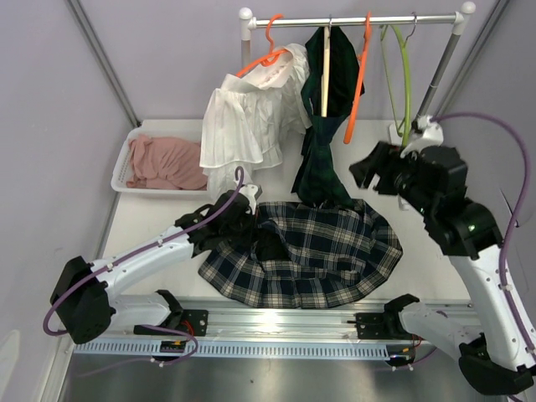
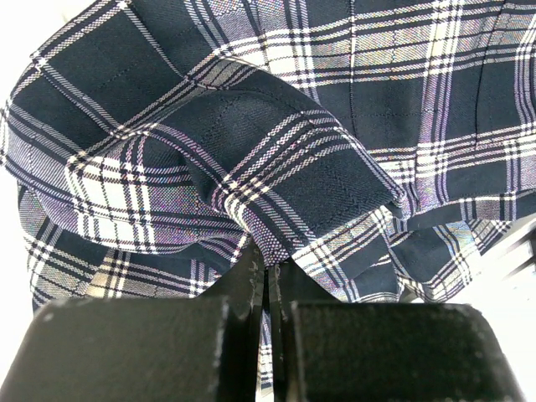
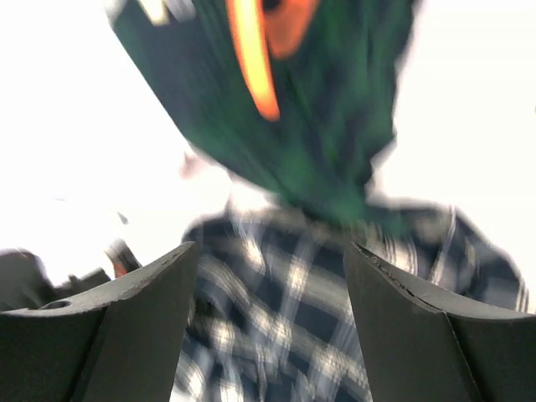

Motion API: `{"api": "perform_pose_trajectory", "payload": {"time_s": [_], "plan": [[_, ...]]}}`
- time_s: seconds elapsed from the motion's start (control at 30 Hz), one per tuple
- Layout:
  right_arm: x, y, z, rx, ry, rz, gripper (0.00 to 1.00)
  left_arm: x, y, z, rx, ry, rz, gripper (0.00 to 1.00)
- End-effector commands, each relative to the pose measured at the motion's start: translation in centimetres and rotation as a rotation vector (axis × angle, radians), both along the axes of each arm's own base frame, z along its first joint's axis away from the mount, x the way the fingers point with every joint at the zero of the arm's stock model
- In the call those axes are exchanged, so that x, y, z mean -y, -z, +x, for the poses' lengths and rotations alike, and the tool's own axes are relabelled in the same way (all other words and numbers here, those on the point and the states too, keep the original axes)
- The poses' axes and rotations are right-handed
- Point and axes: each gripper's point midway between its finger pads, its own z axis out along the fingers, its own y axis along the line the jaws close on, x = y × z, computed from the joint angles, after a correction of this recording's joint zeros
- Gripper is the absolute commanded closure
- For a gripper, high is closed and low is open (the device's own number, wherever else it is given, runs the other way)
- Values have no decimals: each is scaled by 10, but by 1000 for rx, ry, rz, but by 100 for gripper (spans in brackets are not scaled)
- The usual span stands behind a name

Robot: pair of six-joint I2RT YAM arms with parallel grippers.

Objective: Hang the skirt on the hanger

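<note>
The navy and white plaid skirt (image 1: 322,255) lies spread on the table. My left gripper (image 1: 260,239) sits at its left edge, shut on a raised fold of the skirt (image 2: 293,142), with the cloth pinched between the fingertips (image 2: 251,280). My right gripper (image 1: 362,174) hangs in the air above the skirt's right side, open and holding nothing. Its view is blurred and shows the skirt (image 3: 285,318) below the open gripper (image 3: 272,251). A bare orange hanger (image 1: 360,75) and a bare green hanger (image 1: 405,79) hang on the rail (image 1: 352,18).
A dark green plaid garment (image 1: 322,134) hangs from the rail down to the skirt's far edge. A white blouse (image 1: 247,117) hangs on another orange hanger (image 1: 266,52). A white basket (image 1: 126,155) with pink cloth stands at the back left.
</note>
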Motion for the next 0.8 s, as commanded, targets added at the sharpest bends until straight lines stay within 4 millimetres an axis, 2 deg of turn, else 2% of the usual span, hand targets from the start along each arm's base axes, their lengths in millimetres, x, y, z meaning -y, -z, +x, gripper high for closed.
{"api": "perform_pose_trajectory", "payload": {"time_s": [0.0,0.03,0.1,0.13,0.27,0.4,0.43,0.47,0.5,0.53,0.57,0.67,0.7,0.73,0.77], "plan": [[9,-58,34,156,73,-30,24,17,-27,10,43,16,-95,100],[15,-94,34,236,86,-29,24,18,-28,10,44,17,-98,100],[35,-120,45,292,177,-60,24,17,-28,8,43,21,-101,100],[43,-143,51,344,207,-75,24,17,-28,7,42,22,-102,100],[70,-179,74,415,284,-116,26,17,-26,3,33,32,-111,100],[92,-192,97,455,329,-139,25,19,-30,-2,24,58,-111,100],[100,-189,111,451,324,-140,25,18,-31,-2,26,58,-107,100],[104,-190,117,451,321,-120,25,17,-31,-3,23,61,-99,100],[105,-188,124,445,300,-109,26,17,-33,-3,29,66,-100,100],[96,-187,131,443,231,-87,25,16,-32,-4,25,67,-95,100],[110,-177,147,414,248,-86,25,16,-33,-4,27,66,-96,100],[110,-179,164,425,209,-58,24,16,-34,-6,30,70,-99,100],[111,-174,185,415,196,-49,23,16,-34,-7,31,71,-104,100],[110,-174,185,415,193,-48,23,16,-34,-7,31,71,-104,100],[111,-168,195,399,190,-48,23,16,-33,-8,31,71,-102,100]]}}
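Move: The right hand, empty and wide open, has the green hanger about 29 cm ahead, 11 cm to its right and 12 cm above. The orange hanger stands roughly 8 cm to the left of the green one, level with it; the green dress hangs about 28 cm ahead and 4 cm left of the hand, and the rack's right post some 30 cm ahead and 20 cm right. From the left hand, the green hanger is about 32 cm ahead, 33 cm right and 37 cm up. The right hand swings up off the skirt area towards the green hanger, some 18 cm forward, 13 cm to the right and 14 cm up in all, climbing first and then running forward while sinking about 4 cm, its fingers wide open and touching nothing. On the way the wrist tips up about 20 degrees to point nearly level and turns a little less than that clockwise, so the gap faces the green hanger below the rail, while the left hand keeps its pinch on the plaid skirt almost in place. ##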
